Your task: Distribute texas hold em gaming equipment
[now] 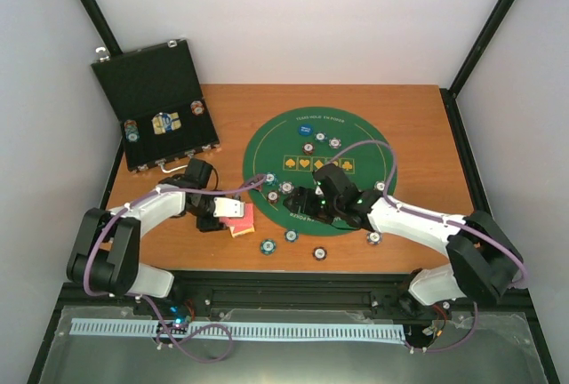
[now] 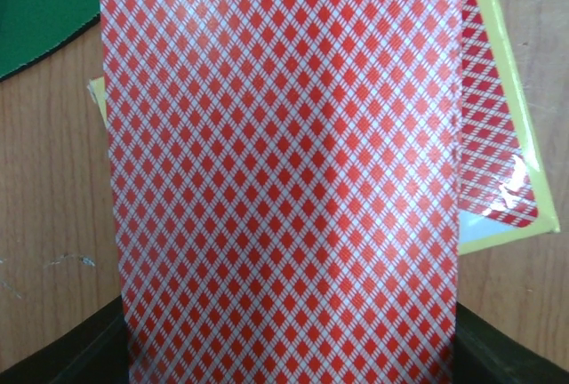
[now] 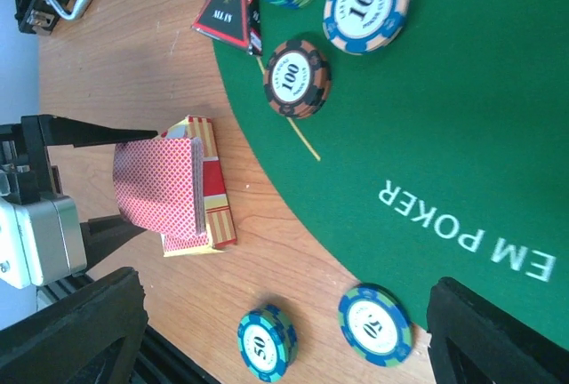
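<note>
A stack of red-backed playing cards (image 2: 284,171) fills the left wrist view, and my left gripper (image 2: 293,353) is shut on it by its edges. In the top view that gripper (image 1: 229,209) holds the cards (image 1: 238,215) just above the wood, left of the green mat (image 1: 356,193). My right gripper (image 3: 286,300) stands open over the mat, with two teal 50 chips (image 3: 267,342) (image 3: 375,324) toward the table's front edge, touching neither. A brown 100 chip (image 3: 296,77), a 10 chip (image 3: 365,4) and a dark triangular marker (image 3: 229,6) lie farther off.
A red and yellow card box (image 3: 212,197) lies under the held cards. The open black case (image 1: 156,104) with chips stands at the back left. Loose chips (image 1: 318,253) lie near the table's front edge, and a blue marker (image 1: 306,128) with several chips sits on the mat.
</note>
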{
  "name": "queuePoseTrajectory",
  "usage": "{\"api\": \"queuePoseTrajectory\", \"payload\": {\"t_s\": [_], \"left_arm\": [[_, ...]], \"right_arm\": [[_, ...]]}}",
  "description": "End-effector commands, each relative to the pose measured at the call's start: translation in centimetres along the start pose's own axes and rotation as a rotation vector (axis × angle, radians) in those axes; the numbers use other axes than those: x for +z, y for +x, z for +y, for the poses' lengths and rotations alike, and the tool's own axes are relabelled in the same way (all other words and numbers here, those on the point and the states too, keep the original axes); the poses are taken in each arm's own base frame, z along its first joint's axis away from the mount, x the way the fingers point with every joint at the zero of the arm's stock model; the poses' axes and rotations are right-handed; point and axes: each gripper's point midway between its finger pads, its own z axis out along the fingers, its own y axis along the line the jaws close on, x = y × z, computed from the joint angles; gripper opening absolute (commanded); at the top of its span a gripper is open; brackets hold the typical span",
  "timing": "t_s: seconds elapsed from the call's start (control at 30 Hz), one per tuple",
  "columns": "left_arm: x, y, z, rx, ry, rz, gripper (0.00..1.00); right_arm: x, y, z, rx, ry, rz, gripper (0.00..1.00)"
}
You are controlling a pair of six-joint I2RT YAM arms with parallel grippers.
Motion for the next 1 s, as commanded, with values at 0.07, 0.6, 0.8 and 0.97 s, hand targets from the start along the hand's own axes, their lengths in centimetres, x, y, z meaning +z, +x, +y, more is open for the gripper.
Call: {"api": "queuePoseTrajectory", "payload": {"t_s": [0.07, 0.6, 0.8, 0.97], "left_arm": [[-0.9, -1.5, -0.1, 0.001, -0.001, -0.060, 0.07], [-4.1, -2.8, 0.0, -0.006, -0.009, -0.106, 0.01], [-6.3, -4.0, -0.3, 0.001, -0.012, -0.148, 0.01], [-7.9, -5.3, -0.1, -0.014, -0.006, -0.193, 0.01]], "right_arm": [[1.9, 1.0, 1.8, -0.009, -0.083, 0.040, 0.84], [2.5, 2.0, 4.4, -0.011, -0.272, 0.072, 0.84], [2.4, 2.1, 5.7, -0.013, -0.349, 0.082, 0.81], [2.4, 2.4, 8.3, -0.058, -0.420, 0.104, 0.80]]}}
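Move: Pinching the card deck, the left hand has the open right gripper about 17 cm to its right, 2 cm ahead and 8 above. The card box lies 4 cm right, 3 back and just under, the ALL IN triangle 8 cm right and 7 ahead. From the right hand the deck is about 16 cm left, 2 back and 8 below; the 100 chip is 6 cm left and 1 ahead, the 50 chip stack 8 left and 9 back, both 9 below. Lifting the deck about 6 cm nearly straight up above the card box, slowly at first and then faster, the left hand keeps its pinch. Meanwhile the right hand comes some 6 cm left towards the deck, dipping about a centimetre and rising again, its open fingers swinging up roughly 15 degrees towards level and a little counter-clockwise, without reaching the cards. ##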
